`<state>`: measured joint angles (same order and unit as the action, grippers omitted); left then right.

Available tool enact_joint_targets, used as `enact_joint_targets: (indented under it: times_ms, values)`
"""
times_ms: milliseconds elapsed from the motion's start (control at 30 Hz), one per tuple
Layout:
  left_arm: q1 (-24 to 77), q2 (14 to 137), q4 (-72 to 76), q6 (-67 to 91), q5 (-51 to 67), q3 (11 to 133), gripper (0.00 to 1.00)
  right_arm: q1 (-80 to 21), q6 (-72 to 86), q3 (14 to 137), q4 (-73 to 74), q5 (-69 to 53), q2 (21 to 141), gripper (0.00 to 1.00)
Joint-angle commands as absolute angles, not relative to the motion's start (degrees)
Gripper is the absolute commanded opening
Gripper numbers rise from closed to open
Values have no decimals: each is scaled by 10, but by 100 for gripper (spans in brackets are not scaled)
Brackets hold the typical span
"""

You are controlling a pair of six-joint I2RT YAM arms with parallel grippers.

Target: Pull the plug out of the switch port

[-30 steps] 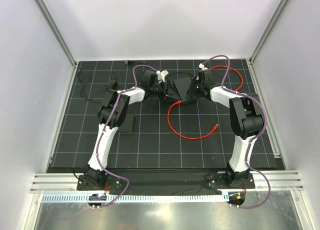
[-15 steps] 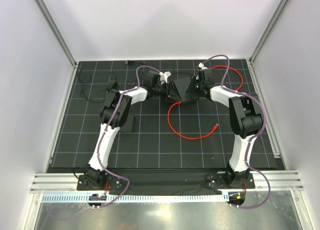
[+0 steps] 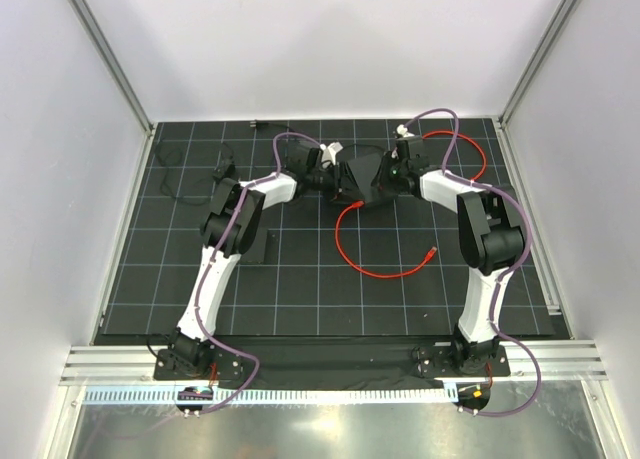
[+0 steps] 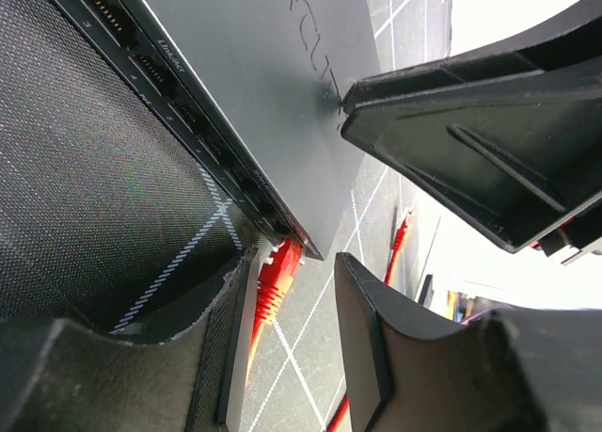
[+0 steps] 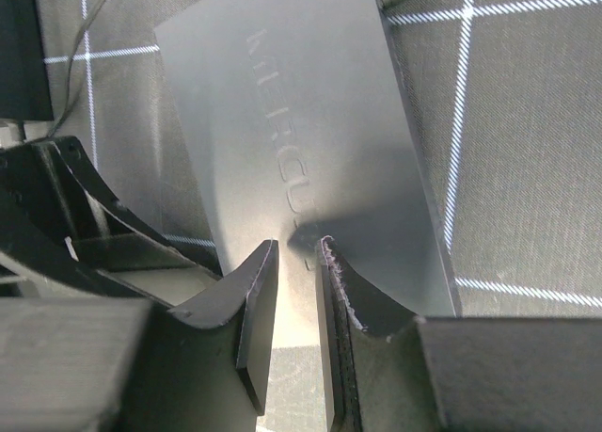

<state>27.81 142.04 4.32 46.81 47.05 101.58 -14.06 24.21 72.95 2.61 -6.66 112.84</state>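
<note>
The black switch point(image 3: 360, 171) lies at the back middle of the mat. Its port row and top face point(image 4: 245, 65) fill the left wrist view. The red plug point(image 4: 277, 280) sits in the end port, and its red cable point(image 3: 345, 247) loops forward to a loose end point(image 3: 431, 251). My left gripper point(image 4: 293, 347) is open. The plug lies between its fingers, close against the left finger point(image 4: 212, 357) and apart from the right one. My right gripper point(image 5: 296, 291) stands narrowly open, its fingertips point(image 5: 329, 263) resting on the switch's top face point(image 5: 310, 121), with nothing between them.
A thin black cable point(image 3: 190, 174) lies at the back left of the gridded mat. A flat black plate point(image 3: 255, 247) sits beside the left arm. Grey walls and metal rails close in the mat on three sides.
My left gripper has shifted a little to the right, closer to the switch's port side, and its jaws have narrowed slightly. The right gripper has stayed on the switch.
</note>
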Motion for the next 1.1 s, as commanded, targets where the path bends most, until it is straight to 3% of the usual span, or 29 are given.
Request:
enact_joint_targets:
  times_ms: [0,200,533,800,967,1067]
  values:
    - [287,1415,-25,433,430,1019,43,-139,243,751,40,-69,1148,30]
    - [287,1431,-40,459,438,1022,31,-139,243,750,42,-68,1146,30]
    - [293,1407,-75,427,367,1017,35,-139,244,751,43,-69,1150,30]
    - [311,1433,-170,388,335,1080,34,-139,244,751,43,-67,1148,30]
    - [312,1438,-175,391,332,1084,24,-139,243,751,45,-66,1148,30]
    - [312,1441,-171,396,337,1084,12,-140,246,751,44,-67,1148,30]
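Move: The plug sits in the switch port almost between my left fingertips, about 1 cm farther to the right and 1 cm lower. The switch's middle is roughly 6 cm ahead and 5 cm right of that hand, about 1 cm below. The cable's free end lies some 12 cm back and 19 cm right, 3 cm down. From my right hand, over the switch, the plug is about 4 cm back, 5 cm left and 2 cm lower. I close my left fingers from nearly half open to almost shut around the plug at the switch's near corner, tipping them some 10 degrees steeper towards the table while the hand stays almost in place, sinking barely half a centimetre. My right hand stays put, its fingertips resting on top of the switch. ##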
